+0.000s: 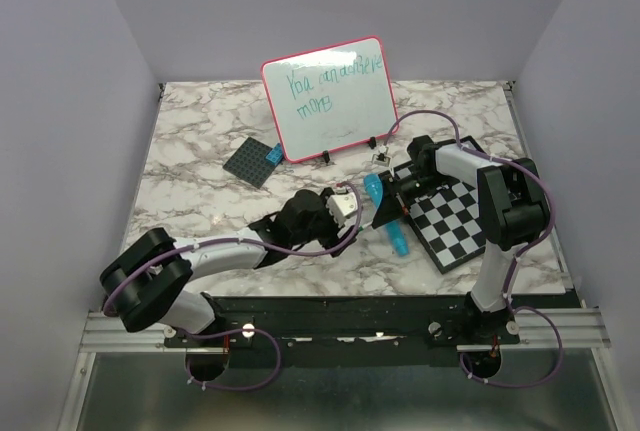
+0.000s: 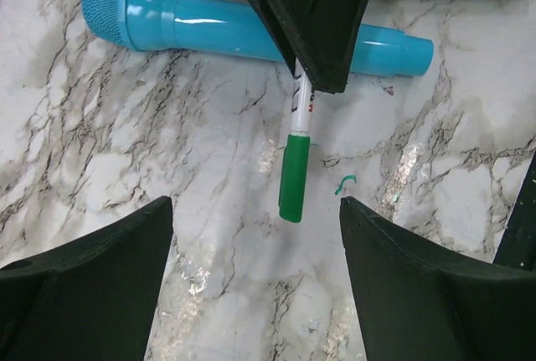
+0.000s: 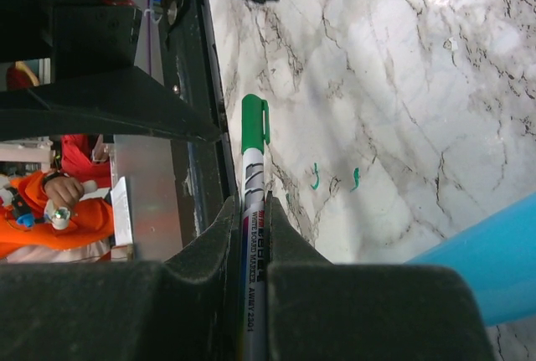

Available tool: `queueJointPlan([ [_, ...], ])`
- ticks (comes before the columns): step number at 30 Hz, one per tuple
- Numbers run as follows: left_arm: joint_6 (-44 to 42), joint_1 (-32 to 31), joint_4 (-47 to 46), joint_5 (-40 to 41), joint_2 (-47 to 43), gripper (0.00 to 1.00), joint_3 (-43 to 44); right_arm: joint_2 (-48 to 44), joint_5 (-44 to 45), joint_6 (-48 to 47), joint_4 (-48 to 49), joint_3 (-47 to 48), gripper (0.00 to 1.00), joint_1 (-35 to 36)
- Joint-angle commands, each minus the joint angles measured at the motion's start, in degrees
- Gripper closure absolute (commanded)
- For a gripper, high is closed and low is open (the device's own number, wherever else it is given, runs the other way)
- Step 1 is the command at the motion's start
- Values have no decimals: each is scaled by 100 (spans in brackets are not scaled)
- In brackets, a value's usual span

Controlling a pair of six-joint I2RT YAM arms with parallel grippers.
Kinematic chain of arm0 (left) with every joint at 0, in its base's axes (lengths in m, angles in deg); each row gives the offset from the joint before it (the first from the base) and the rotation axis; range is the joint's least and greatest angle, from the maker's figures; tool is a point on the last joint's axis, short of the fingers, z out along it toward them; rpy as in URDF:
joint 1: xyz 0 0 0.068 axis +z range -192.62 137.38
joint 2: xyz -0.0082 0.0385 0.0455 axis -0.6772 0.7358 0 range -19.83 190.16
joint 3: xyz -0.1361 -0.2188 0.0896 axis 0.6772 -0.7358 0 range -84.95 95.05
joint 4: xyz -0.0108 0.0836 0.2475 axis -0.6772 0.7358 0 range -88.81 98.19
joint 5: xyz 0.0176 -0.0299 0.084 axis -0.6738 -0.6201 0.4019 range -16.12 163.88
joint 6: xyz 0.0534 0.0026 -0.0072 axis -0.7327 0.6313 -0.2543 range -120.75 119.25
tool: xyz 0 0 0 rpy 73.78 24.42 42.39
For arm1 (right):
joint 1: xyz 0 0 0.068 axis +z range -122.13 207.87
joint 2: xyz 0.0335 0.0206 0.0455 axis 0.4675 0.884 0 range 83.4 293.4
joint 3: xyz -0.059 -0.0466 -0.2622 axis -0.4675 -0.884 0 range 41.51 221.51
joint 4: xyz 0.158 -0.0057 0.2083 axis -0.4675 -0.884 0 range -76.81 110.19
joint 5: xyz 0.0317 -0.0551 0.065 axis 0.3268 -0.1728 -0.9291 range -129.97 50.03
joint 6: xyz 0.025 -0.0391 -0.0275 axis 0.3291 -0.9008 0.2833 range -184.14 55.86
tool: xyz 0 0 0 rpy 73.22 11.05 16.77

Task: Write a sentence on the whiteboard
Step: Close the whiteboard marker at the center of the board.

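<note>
The whiteboard (image 1: 330,99) stands propped at the back of the table, pink-framed. The sentence (image 1: 333,84) runs across it in two lines of green handwriting. My right gripper (image 3: 252,210) is shut on a whiteboard marker (image 3: 254,131), whose green cap sticks out past the fingertips. In the top view this gripper (image 1: 386,207) hangs low over the table's middle. My left gripper (image 2: 255,206) is open and faces the capped marker (image 2: 294,178), which ends just short of its jaws. Nothing is between the left fingers (image 2: 92,281). In the top view the left gripper (image 1: 350,205) sits close beside the right one.
A blue toy microphone (image 2: 209,26) lies on the marble right behind the marker. A black-and-white checkered board (image 1: 455,219) lies under the right arm. A small dark plate (image 1: 255,161) with a blue piece is at the left. Small green marks (image 3: 316,177) stain the table.
</note>
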Motion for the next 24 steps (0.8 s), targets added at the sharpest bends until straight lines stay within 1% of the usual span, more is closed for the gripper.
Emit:
queueJointPlan([
  [1, -195, -107, 225, -291, 255, 15, 315, 20, -184, -45, -57, 143, 99, 38],
  [5, -310, -151, 489, -449, 572, 22, 666, 29, -201, -45, -57, 152, 99, 38],
  [8, -372, -160, 753, -520, 862, 34, 921, 20, -210, -54, -65, 152, 99, 38],
  [9, -381, -160, 823, -555, 932, 43, 975, 20, -219, -63, -74, 152, 99, 38],
  [11, -398, -160, 1043, -643, 1108, 50, 1159, 20, -228, -63, -74, 143, 99, 38],
  [13, -424, -169, 1218, -687, 1231, 66, 1247, 46, -228, -63, -83, 152, 99, 38],
  [14, -442, -160, 1263, -722, 1249, 76, 1326, 38, -228, -63, -83, 152, 99, 38],
  [15, -451, -160, 1280, -748, 1258, 95, 1353, 46, -237, -54, -83, 152, 99, 38],
  [16, -460, -160, 1272, -775, 1249, 100, 1370, 55, -237, -63, -83, 143, 99, 38],
  [19, -433, -160, 1167, -819, 1188, 100, 1467, 99, -254, -36, -92, 135, 99, 38],
  [24, -565, -151, 1298, -801, 1284, 100, 2152, 222, -254, -28, -136, 108, 99, 117],
])
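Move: The marker's green cap, its barrel held in the right gripper, lies about 4 cm to the left hand's right, level fore and aft, and some 2 cm lower. The blue microphone's middle is about 8 cm right of the left hand, 3 cm farther out and 7 cm below. From the right hand the cap is some 5 cm left, 2 cm back and 2 cm lower. Left hand goes about 3.5 cm right and 2 cm down, closing its fingers to pinch the marker's green cap. ##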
